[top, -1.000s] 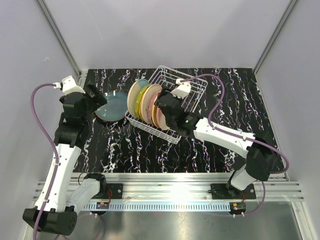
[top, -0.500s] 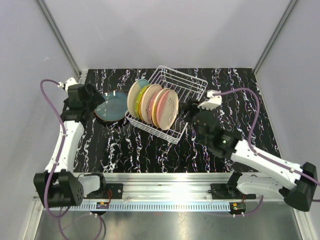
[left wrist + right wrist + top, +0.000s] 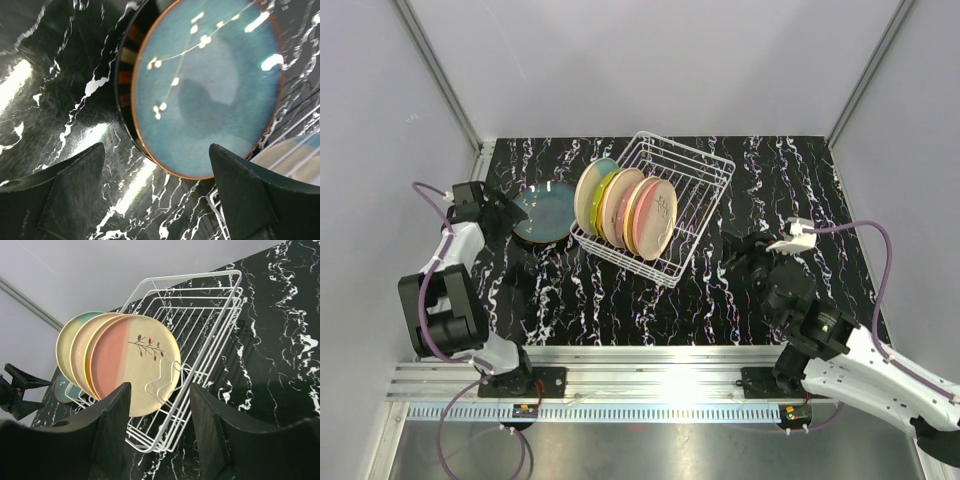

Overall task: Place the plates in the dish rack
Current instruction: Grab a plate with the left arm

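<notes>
Several plates [image 3: 625, 210] stand upright in the left half of the white wire dish rack [image 3: 695, 180]. The frontmost is peach with a dark sprig [image 3: 135, 360]. A teal plate [image 3: 207, 90] lies flat on top of a dark stack [image 3: 125, 100] on the table, left of the rack. My left gripper [image 3: 503, 214] hovers at that stack's left edge, open and empty, its fingers [image 3: 75, 180] straddling the teal rim. My right gripper [image 3: 735, 250] stands open and empty to the right of the rack [image 3: 210, 315], facing the peach plate.
The table is black marble with white veins [image 3: 620, 300]. Grey walls close in the back and both sides. An aluminium rail [image 3: 650, 380] runs along the near edge. The right half of the rack holds only bare tines.
My right arm has pulled back from the rack to the right and nearer; the peach plate stays upright in the rack. My left arm has swung down to the teal plate's left edge.
</notes>
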Robot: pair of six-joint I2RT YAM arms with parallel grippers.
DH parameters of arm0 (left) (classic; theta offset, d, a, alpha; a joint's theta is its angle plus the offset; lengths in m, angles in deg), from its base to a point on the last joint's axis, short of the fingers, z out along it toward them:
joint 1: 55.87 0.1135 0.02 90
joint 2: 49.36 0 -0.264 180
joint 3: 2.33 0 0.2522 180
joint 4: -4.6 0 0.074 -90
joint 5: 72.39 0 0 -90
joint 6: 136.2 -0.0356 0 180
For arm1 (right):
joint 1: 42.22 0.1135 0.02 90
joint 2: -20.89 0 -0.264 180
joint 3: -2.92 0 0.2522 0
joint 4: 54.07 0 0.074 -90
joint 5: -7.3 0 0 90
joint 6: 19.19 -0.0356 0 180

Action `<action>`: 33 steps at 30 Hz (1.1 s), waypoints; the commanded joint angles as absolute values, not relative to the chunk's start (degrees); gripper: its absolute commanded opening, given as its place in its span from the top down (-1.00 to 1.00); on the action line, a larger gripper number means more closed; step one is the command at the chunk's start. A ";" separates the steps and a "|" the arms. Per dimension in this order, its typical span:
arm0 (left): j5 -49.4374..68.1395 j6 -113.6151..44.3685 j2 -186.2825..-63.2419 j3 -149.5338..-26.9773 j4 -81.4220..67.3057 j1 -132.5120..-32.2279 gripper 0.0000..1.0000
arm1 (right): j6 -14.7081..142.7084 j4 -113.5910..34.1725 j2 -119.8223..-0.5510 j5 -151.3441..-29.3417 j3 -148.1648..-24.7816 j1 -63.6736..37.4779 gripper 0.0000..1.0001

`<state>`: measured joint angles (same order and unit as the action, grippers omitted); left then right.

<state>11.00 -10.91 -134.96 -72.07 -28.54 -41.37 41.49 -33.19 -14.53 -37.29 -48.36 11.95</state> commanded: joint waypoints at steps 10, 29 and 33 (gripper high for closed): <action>3.29 -12.10 -141.81 -73.04 -22.44 -40.31 -0.48 | 42.69 -26.95 -2.67 -32.61 -44.24 11.56 -0.13; 1.17 -11.57 -142.96 -74.62 -26.02 -39.43 -0.27 | 43.30 -26.07 -0.20 -30.85 -43.62 11.56 -0.11; 2.23 -11.84 -141.29 -74.36 -25.07 -39.43 -0.26 | 43.31 -27.47 -1.07 -30.76 -43.10 11.57 -0.11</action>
<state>2.24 -11.44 -144.51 -72.31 -25.83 -39.75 42.54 -25.45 -0.06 -32.53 -43.66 11.88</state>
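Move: The blue plate is what the left hand goes for: its middle lies about 9 cm ahead, 5 cm to the right and 6 cm below. A dark-rimmed lower plate sits under it, about 1 cm farther left and peeking out on that side. The rack's near-left corner is some 15 cm to the hand's right and 2 cm ahead. From the right hand, the blue plate lies about 48 cm left, 22 cm ahead and 24 cm lower. Down about 5 cm and slightly right, the left hand sinks to the near-left rim of the blue plate, slowing and then staying low, while its open fingers narrow by about a quarter and straddle the rim; whether they touch it can't be seen. The empty right hand eases about 5 cm to the right and a little back, away from the rack. ##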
